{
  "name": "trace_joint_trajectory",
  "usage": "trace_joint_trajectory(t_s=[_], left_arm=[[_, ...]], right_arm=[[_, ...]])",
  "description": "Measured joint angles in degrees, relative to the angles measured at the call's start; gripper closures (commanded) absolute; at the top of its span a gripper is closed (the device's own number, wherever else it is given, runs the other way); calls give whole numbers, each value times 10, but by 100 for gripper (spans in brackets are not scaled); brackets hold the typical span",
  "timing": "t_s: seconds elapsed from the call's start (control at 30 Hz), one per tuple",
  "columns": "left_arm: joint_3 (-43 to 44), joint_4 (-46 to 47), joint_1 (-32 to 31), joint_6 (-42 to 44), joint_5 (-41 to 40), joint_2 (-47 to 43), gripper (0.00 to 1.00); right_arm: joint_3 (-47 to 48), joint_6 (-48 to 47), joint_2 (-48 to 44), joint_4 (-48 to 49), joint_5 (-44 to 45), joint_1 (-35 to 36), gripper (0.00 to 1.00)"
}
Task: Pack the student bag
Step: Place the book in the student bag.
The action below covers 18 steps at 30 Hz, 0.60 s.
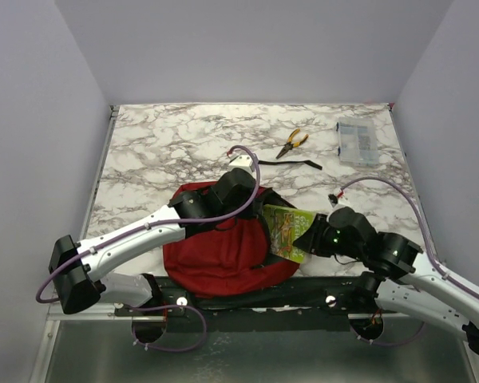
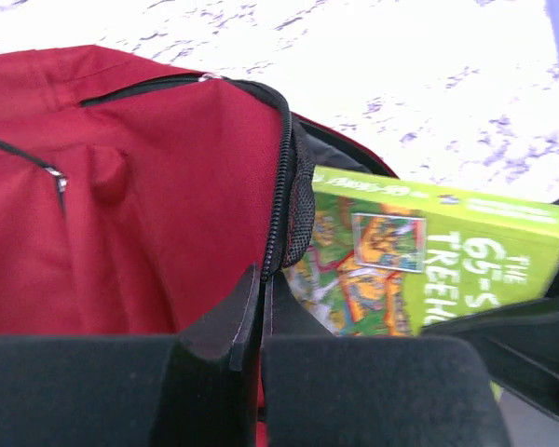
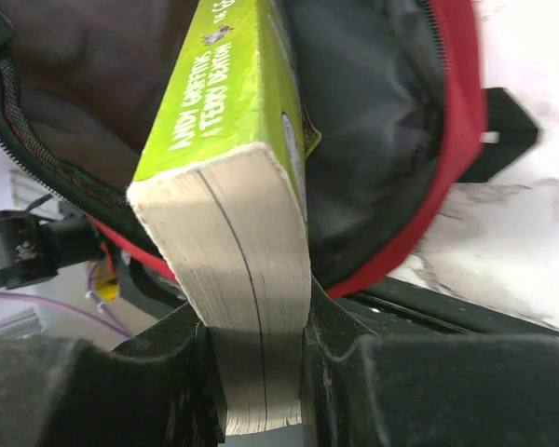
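Note:
The dark red student bag (image 1: 215, 255) lies at the near edge of the table, its zippered opening facing right. My left gripper (image 1: 254, 201) is shut on the bag's opening edge, pinching the black zipper rim (image 2: 281, 196) between its fingertips (image 2: 242, 307). My right gripper (image 1: 311, 239) is shut on a thick green book (image 1: 287, 230), clamping its page edge (image 3: 252, 279). The book's far end pokes into the bag's dark lining (image 3: 373, 121). In the left wrist view the book's cover (image 2: 429, 261) lies just right of the held rim.
Orange-handled pliers (image 1: 291, 143) and a black strap (image 1: 299, 162) lie on the marble table (image 1: 168, 144) behind the bag. A clear plastic organiser box (image 1: 357, 142) sits at the back right. A small white piece (image 1: 240, 159) is part of the left arm, near its cable.

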Motion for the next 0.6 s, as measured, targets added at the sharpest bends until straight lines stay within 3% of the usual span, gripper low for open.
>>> trace_joint_trajectory(t_s=[0.27,0.6], left_arm=[[-5,28,2,28,50,-39,100],[-5,33,9,49,66,-85,100]], right_arm=[[-8,18,68,108,-99,-1,100],[5,52,66,181,-183,-2,99]])
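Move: The right hand already holds the green book; the book's middle lies some 3 cm ahead, 4 cm left and 4 cm below. The student bag's mouth is about 7 cm left, 3 cm ahead and 5 cm below that hand. The red bag body's middle lies 20 cm left and level with it, the black strap some 25 cm straight ahead on the table. From the left hand, already gripping the rim, the mouth lies 6 cm back, 4 cm right and 10 cm below. Leftward into the bag's mouth, the right hand slides the pinched green book about 7 cm, level at first, then also rising some 4 cm while its left side rolls up and it turns a little counter-clockwise. The left hand, still shut on the zipped rim, lifts it 5 to 6 cm, tilting slightly. Neither hand's fingers open. ##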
